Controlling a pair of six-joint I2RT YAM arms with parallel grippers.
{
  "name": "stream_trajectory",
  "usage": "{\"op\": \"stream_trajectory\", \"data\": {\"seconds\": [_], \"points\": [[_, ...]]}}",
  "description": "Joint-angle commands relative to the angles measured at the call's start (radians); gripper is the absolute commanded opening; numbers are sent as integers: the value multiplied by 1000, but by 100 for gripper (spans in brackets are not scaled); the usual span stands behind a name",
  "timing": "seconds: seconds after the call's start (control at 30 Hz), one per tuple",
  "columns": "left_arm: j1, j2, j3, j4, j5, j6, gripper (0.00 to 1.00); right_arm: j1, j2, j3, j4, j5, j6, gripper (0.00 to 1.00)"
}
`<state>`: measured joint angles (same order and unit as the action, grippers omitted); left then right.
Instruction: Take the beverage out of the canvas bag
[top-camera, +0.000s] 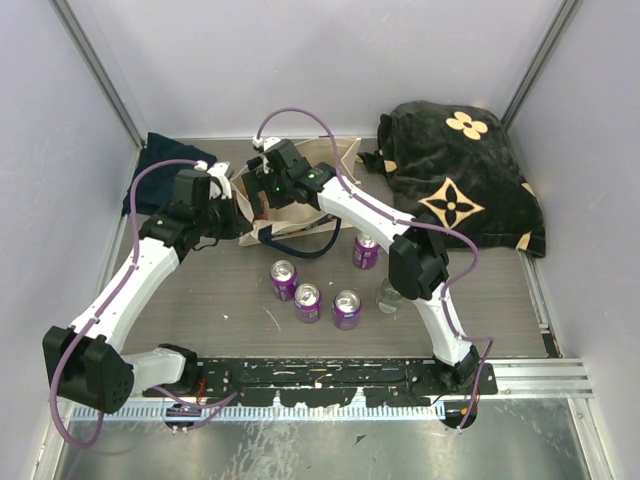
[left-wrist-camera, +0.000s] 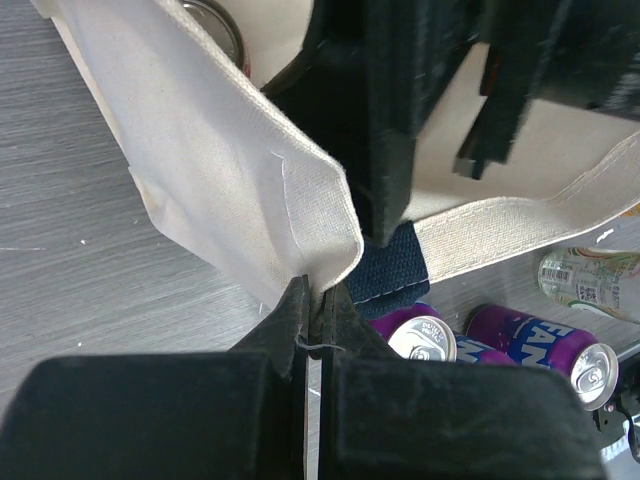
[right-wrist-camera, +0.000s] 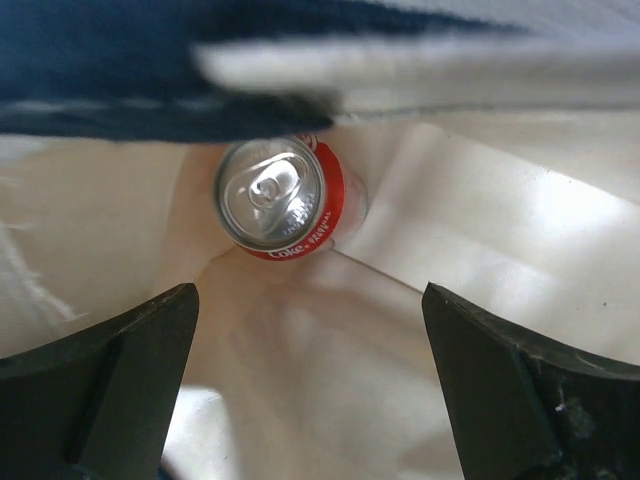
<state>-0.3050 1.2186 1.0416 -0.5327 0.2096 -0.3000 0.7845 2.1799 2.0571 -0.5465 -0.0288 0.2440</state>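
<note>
The cream canvas bag (top-camera: 300, 222) with navy handles stands at the back centre of the table, its mouth open. My left gripper (top-camera: 244, 216) is shut on the bag's near rim; the left wrist view shows the jaws (left-wrist-camera: 318, 300) pinching the canvas edge (left-wrist-camera: 210, 130) beside a navy handle tab (left-wrist-camera: 392, 265). My right gripper (top-camera: 264, 192) reaches down into the bag's mouth. In the right wrist view it (right-wrist-camera: 308, 300) is open and empty. A red Coke can (right-wrist-camera: 280, 200) lies inside the bag, just beyond the fingertips and apart from them.
Several purple cans (top-camera: 308, 301) and a clear labelled container stand in front of the bag. A black fabric bag with tan flowers (top-camera: 460, 170) fills the back right. A dark navy cloth (top-camera: 160, 165) lies at the back left. Walls enclose the table.
</note>
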Motion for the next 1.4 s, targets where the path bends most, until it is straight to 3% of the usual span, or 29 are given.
{"op": "stream_trajectory", "data": {"seconds": [0.0,0.37,1.0,1.2,1.3,1.37], "points": [[4,27,1,-52,-30,2,0,3,6,33,8,-34,-28,100],[4,44,9,-35,-25,-4,0,35,69,66,17,-43,-98,100],[3,43,-4,-19,-3,-13,0,75,251,189,19,131,-185,97],[4,44,-8,-14,5,-15,0,75,295,202,13,120,-181,80],[4,71,-8,-14,8,-15,0,75,306,196,7,114,-179,61],[3,77,-9,-12,10,-15,0,75,310,191,0,107,-175,42]]}}
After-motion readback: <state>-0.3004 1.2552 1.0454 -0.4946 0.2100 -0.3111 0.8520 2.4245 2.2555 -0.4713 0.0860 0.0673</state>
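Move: The red Coke can stands deep in the canvas bag's left end, about 3 cm ahead of the open right hand, 5 cm to its left and 8 cm below. The pinched bag rim is roughly 7 cm back and 3 cm left of the right hand at about its height; the nearest purple can outside stands some 17 cm back, 4 cm right and 12 cm lower. From the left hand, the Coke can is about 9 cm straight ahead and 10 cm down. The right hand sinks about 3 cm deeper into the bag with its fingers wide open, then slides left and a little forward while easing farther down, some 5 cm left and 5 cm down in all, and rolls roughly 10 degrees about its own length as it nears the Coke can. Only at the end do its fingers start closing around the Coke can, to a bit under two thirds open and seemingly touching it, while the left gripper keeps its pinch on the bag rim and stays nearly in place. ##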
